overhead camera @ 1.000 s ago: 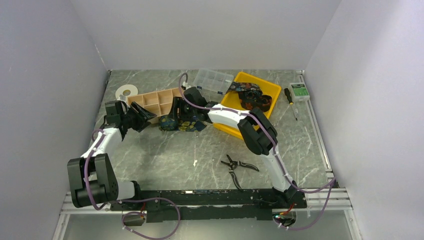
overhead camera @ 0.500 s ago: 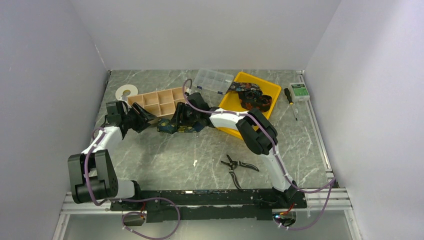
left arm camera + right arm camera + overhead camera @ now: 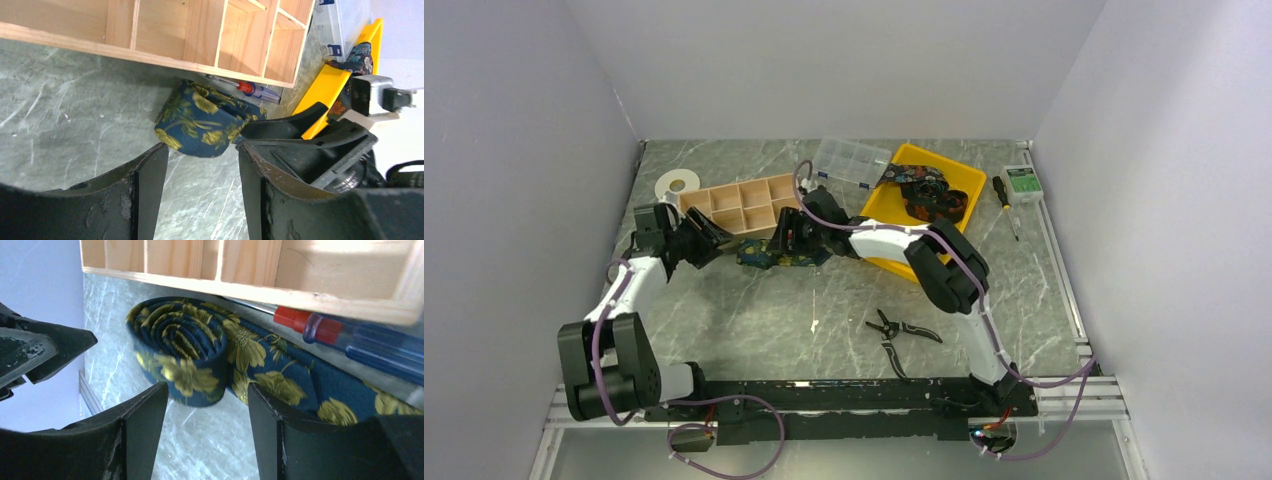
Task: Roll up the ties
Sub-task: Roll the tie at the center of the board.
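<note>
A navy tie (image 3: pixel 180 350) with yellow flowers lies on the table against the wooden organizer (image 3: pixel 250 265). Its left end is wound into a coil and a flat tail (image 3: pixel 300 385) runs off to the right. My right gripper (image 3: pixel 205 400) is open, its fingertips just short of the coil and touching nothing. In the left wrist view the same tie (image 3: pixel 205 120) sits just ahead of my open left gripper (image 3: pixel 200 155), which is empty. From above, the tie (image 3: pixel 769 256) lies between the left gripper (image 3: pixel 714 240) and the right gripper (image 3: pixel 782 240). More ties (image 3: pixel 929 195) lie in the yellow tray (image 3: pixel 879 205).
A small screwdriver (image 3: pixel 340 340) with a red and blue handle lies under the organizer's edge beside the tie. A clear compartment box (image 3: pixel 852 160), a white tape roll (image 3: pixel 674 185), pliers (image 3: pixel 902 330), another screwdriver (image 3: pixel 1004 195) and a green device (image 3: pixel 1024 180) lie around.
The right gripper has shifted slightly toward me, and the tie's spread on the table is about the same. The left arm has barely moved.
</note>
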Controlling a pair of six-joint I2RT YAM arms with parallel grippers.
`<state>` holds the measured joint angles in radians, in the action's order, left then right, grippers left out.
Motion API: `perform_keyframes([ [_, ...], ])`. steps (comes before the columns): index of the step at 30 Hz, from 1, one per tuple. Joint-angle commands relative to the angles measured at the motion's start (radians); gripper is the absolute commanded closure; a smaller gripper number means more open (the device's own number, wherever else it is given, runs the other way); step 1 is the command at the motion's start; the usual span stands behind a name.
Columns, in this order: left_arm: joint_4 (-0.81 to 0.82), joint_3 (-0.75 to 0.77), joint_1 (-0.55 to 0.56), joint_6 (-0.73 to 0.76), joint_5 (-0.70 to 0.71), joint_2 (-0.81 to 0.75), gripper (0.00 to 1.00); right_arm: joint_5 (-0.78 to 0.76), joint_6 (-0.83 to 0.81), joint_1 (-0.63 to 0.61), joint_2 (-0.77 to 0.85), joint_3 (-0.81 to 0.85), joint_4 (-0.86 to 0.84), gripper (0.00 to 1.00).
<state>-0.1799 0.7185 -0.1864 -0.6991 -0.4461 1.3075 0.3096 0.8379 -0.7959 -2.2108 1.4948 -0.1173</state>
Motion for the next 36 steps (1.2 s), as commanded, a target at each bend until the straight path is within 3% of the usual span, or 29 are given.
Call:
perform_keyframes([
  [1, -0.055, 0.012, -0.002, 0.044, 0.026, -0.091, 0.40, -0.117, -0.122, 0.008, 0.169, -0.038, 0.052, 0.36],
  [9, -0.094, -0.009, -0.002, 0.019, 0.049, -0.160, 0.40, -0.296, -0.259, 0.025, 0.311, -0.163, 0.110, 0.38],
  [18, -0.022, -0.136, -0.002, -0.111, 0.155, -0.328, 0.37, -0.320, -0.336, 0.003, 0.466, -0.374, -0.011, 0.38],
  [20, 0.046, -0.177, -0.002, -0.135, 0.177, -0.351, 0.31, -0.302, -0.352, 0.003, 0.465, -0.382, -0.038, 0.36],
  [22, 0.107, -0.204, -0.003, -0.135, 0.182, -0.370, 0.09, -0.244, -0.356, 0.005, 0.458, -0.399, -0.089, 0.34],
  [24, 0.105, -0.195, -0.002, -0.106, 0.200, -0.379, 0.06, -0.190, -0.341, 0.010, 0.450, -0.406, -0.142, 0.32],
  [27, 0.067, -0.147, -0.004, -0.078, 0.199, -0.347, 0.06, -0.108, -0.308, 0.033, 0.394, -0.299, -0.024, 0.29],
  [32, -0.096, -0.001, -0.005, 0.015, 0.093, -0.176, 0.06, -0.079, -0.245, 0.046, 0.359, -0.273, -0.067, 0.22],
  [33, -0.113, 0.012, -0.005, 0.018, 0.084, -0.148, 0.06, -0.063, -0.238, 0.048, 0.349, -0.260, -0.065, 0.17],
  [34, -0.134, 0.024, -0.007, 0.022, 0.072, -0.125, 0.06, -0.048, -0.239, 0.048, 0.342, -0.250, -0.061, 0.03],
  [36, -0.160, 0.037, -0.009, 0.060, 0.023, -0.103, 0.06, -0.031, -0.242, 0.048, 0.336, -0.242, -0.066, 0.00],
])
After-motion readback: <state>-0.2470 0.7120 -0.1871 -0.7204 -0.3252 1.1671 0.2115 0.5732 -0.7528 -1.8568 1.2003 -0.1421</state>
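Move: The rolled part of the tie lies about 7 cm left of the right hand, 3 cm back and 5 cm lower; its flat folded tail is some 7 cm right, 5 cm back. The wooden box's middle is about 12 cm left and 10 cm ahead, the screwdriver's blue handle some 7 cm right and 1 cm back. From the left hand the roll is about 9 cm right, 3 cm ahead, 9 cm below. Right hand lifts, goes some 11 cm right from the tie roll, returns 3 cm; both grippers open wide. ##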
